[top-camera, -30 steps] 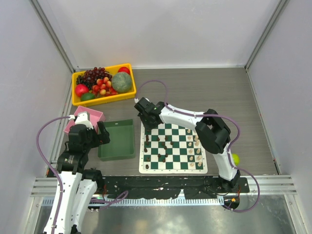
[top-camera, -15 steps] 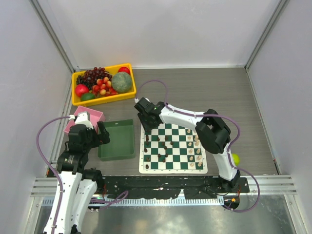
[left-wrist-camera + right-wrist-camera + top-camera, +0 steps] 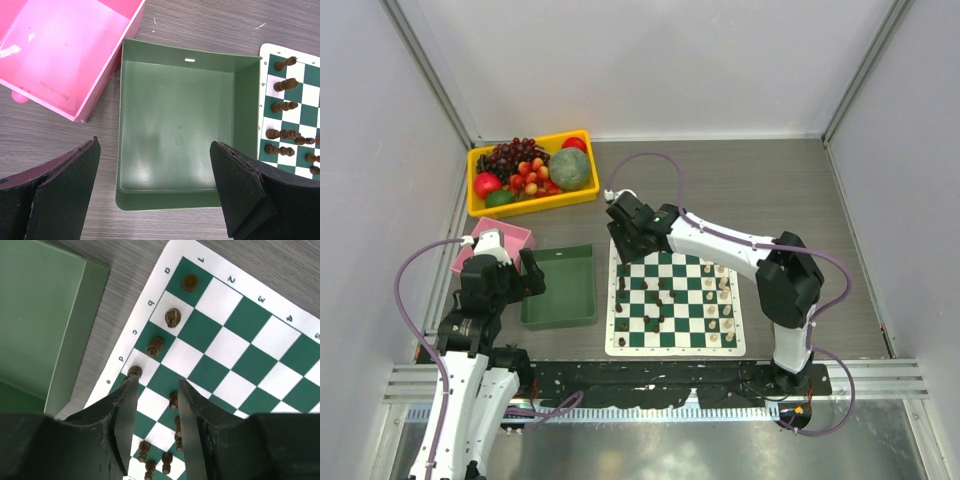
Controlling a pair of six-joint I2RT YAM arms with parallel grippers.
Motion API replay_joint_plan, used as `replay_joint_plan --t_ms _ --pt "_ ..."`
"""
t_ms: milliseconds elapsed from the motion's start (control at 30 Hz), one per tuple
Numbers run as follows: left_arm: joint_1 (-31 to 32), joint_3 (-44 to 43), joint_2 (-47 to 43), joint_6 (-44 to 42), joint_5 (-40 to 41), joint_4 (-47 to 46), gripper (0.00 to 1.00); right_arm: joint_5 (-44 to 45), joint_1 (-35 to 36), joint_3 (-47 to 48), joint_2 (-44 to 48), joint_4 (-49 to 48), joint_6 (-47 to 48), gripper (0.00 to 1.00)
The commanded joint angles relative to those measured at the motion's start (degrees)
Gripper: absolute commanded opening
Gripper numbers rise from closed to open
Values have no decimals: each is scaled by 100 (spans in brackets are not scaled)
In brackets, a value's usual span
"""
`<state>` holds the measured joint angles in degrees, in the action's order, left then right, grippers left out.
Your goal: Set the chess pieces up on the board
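Observation:
The board (image 3: 675,347) lies flat in front of the right arm, and its left edge shows in the right wrist view (image 3: 235,335). Dark chess pieces (image 3: 621,300) stand along its left columns, cream ones (image 3: 724,298) along its right. My right gripper (image 3: 626,240) hovers over the board's far-left corner. It is open (image 3: 156,382) with nothing between its fingers, and a dark piece (image 3: 134,371) stands just beyond its left fingertip. Other dark pieces (image 3: 172,317) stand further up that column. My left gripper (image 3: 155,147) is open over the green tray, holding nothing.
A green tray (image 3: 560,290) sits left of the board, with a pink box (image 3: 515,238) beyond it. A yellow bin (image 3: 530,208) of fruit stands at the far left. A small yellow-green ball (image 3: 804,325) lies right of the board, by the right arm.
My right gripper has gone from shut to open over the board's far-left corner. Its arm's elbow has swung to the right. The left arm has not moved.

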<state>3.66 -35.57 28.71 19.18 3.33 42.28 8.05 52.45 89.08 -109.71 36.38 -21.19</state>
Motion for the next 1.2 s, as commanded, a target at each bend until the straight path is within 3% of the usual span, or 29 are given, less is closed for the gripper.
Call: replay_joint_plan --t_ms 0,400,800,1167 --pt "-15 -73 -32 -20 -87 -150 99 91 46 -347 591 -131 -209 43" --pt "-14 -73 -93 -2 -26 -115 99 30 872 -1216 1329 -324 -746 47" --pt "-6 -73 -111 -2 -43 -132 99 -155 1470 -1366 1136 -272 -992 47" --pt "-14 -55 -146 -2 -43 -124 99 -488 1558 -1358 873 -114 -966 48"
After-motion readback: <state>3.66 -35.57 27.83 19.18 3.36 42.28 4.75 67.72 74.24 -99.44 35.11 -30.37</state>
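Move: The dark knight-like piece on g1, second from the board's near left corner, lies about 14 cm back and 1 cm left of the right hand, some 7 cm below. At the same level, the h1 corner piece is about 3 cm nearer than it and the f1 piece about 3 cm beyond it; a dark pawn stands some 6 cm to its right. From the left hand the g1 piece is roughly 22 cm right, 5 cm back and 12 cm below. The g1 piece is what the empty right hand heads for: it leaves the piece on c1, swings briefly right, then travels some 14 cm back along the board's left column, over the d1 to f1 pieces, veering slightly left. It slows above g1 and starts sinking, the wrist turning about 10 degrees counter-clockwise and the fingertips steepening, fingers staying about half open and touching nothing. ##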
